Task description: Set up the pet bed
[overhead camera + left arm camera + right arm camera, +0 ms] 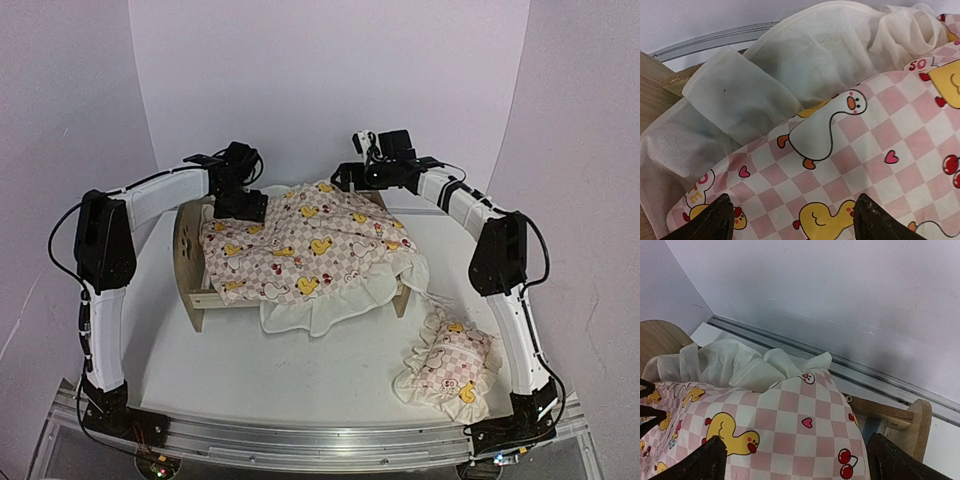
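The pet bed (187,245) stands mid-table, its rounded wooden headboard on the left. A frilled duck-print quilt (305,250) is spread over it, and its white frill hangs over the front rail. My left gripper (241,206) hovers over the quilt's back left corner near the headboard. In the left wrist view this gripper (792,225) is open, the quilt (880,130) flat below its fingertips (710,222). My right gripper (352,181) is over the back right corner. In the right wrist view it (795,462) is open above the quilt (790,415), with the bed's wooden post (917,420) beside it.
A small frilled pillow (450,365) of the same print lies on the table at the front right, apart from the bed. The white back wall (840,295) and its metal rail (880,375) run close behind the bed. Both arms reach in from the sides.
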### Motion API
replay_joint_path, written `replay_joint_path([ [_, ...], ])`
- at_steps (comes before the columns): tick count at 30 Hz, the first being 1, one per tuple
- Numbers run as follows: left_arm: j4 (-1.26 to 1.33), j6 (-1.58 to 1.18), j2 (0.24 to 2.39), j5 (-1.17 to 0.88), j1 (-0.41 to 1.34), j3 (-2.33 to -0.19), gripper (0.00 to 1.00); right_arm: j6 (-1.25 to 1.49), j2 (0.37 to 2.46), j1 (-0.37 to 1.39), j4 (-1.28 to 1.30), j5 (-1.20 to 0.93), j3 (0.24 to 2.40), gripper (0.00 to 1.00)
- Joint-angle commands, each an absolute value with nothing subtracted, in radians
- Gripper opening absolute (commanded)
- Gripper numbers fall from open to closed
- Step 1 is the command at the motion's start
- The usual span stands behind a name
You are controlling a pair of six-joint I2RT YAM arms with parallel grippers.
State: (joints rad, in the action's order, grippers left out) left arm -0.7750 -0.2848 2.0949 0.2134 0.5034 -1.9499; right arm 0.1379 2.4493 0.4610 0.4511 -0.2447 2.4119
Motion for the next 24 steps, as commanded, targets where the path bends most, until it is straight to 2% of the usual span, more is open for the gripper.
replay_joint_path([
  [1,-0.729,-0.281,2.092,0.302,0.499,-1.911,0.82,0.117,2.520,0.469,0.367,-0.244,2.499,0.98],
  [4,-0.710,-0.289,2.078,0.348,0.496,-1.848,0.82,0.115,2.540,0.471,0.356,-0.259,2.504,0.96],
  [6,-0.701,-0.292,2.074,0.355,0.487,-1.824,0.83,0.119,2.552,0.473,0.352,-0.277,2.504,0.89],
  [10,-0.694,-0.304,2.078,0.332,0.465,-1.800,0.83,0.123,2.565,0.482,0.351,-0.309,2.493,0.61],
  [14,-0.677,-0.307,2.109,0.272,0.448,-1.799,0.78,0.140,2.563,0.485,0.349,-0.308,2.497,0.21],
  [15,-0.675,-0.313,2.114,0.256,0.442,-1.799,0.72,0.148,2.554,0.484,0.350,-0.309,2.496,0.11],
  [16,-0.674,-0.317,2.117,0.246,0.436,-1.798,0.62,0.155,2.539,0.485,0.350,-0.307,2.494,0.02],
  [20,-0.674,-0.315,2.074,0.217,0.429,-1.795,0.30,0.186,2.420,0.485,0.347,-0.291,2.454,0.00],
  [22,-0.678,-0.298,2.027,0.206,0.429,-1.805,0.08,0.192,2.320,0.486,0.349,-0.295,2.422,0.00],
  [23,-0.681,-0.286,2.003,0.196,0.429,-1.812,0.01,0.193,2.275,0.487,0.349,-0.297,2.401,0.00],
  [24,-0.680,-0.262,1.973,0.168,0.429,-1.824,0.00,0.193,2.226,0.490,0.349,-0.304,2.378,0.00],
])
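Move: For the left hand, the pinch spot on the cover's far left part is about 4 cm to its left, level ahead and 6 cm below; the tall headboard stands some 13 cm left and 3 cm back, and the white ruffle about 6 cm ahead and 4 cm left. For the right hand, the spot on the cover's far right part is 2 cm left, level ahead and 5 cm below, with the low end board about 10 cm right and 6 cm back. Both hands sink open onto the draped cover and shut on it: the left goes about 5 cm down and 4 cm left towards the headboard, its fingers closing only once it has settled, so that they pinch the cloth just short of the ruffle. The right, closing a little sooner, drops some 4.5 cm while edging 2 to 3 cm left, pinches a fold at the far right part of the cover, and with fingers shut begins to lift, rising about 1.5 cm. ##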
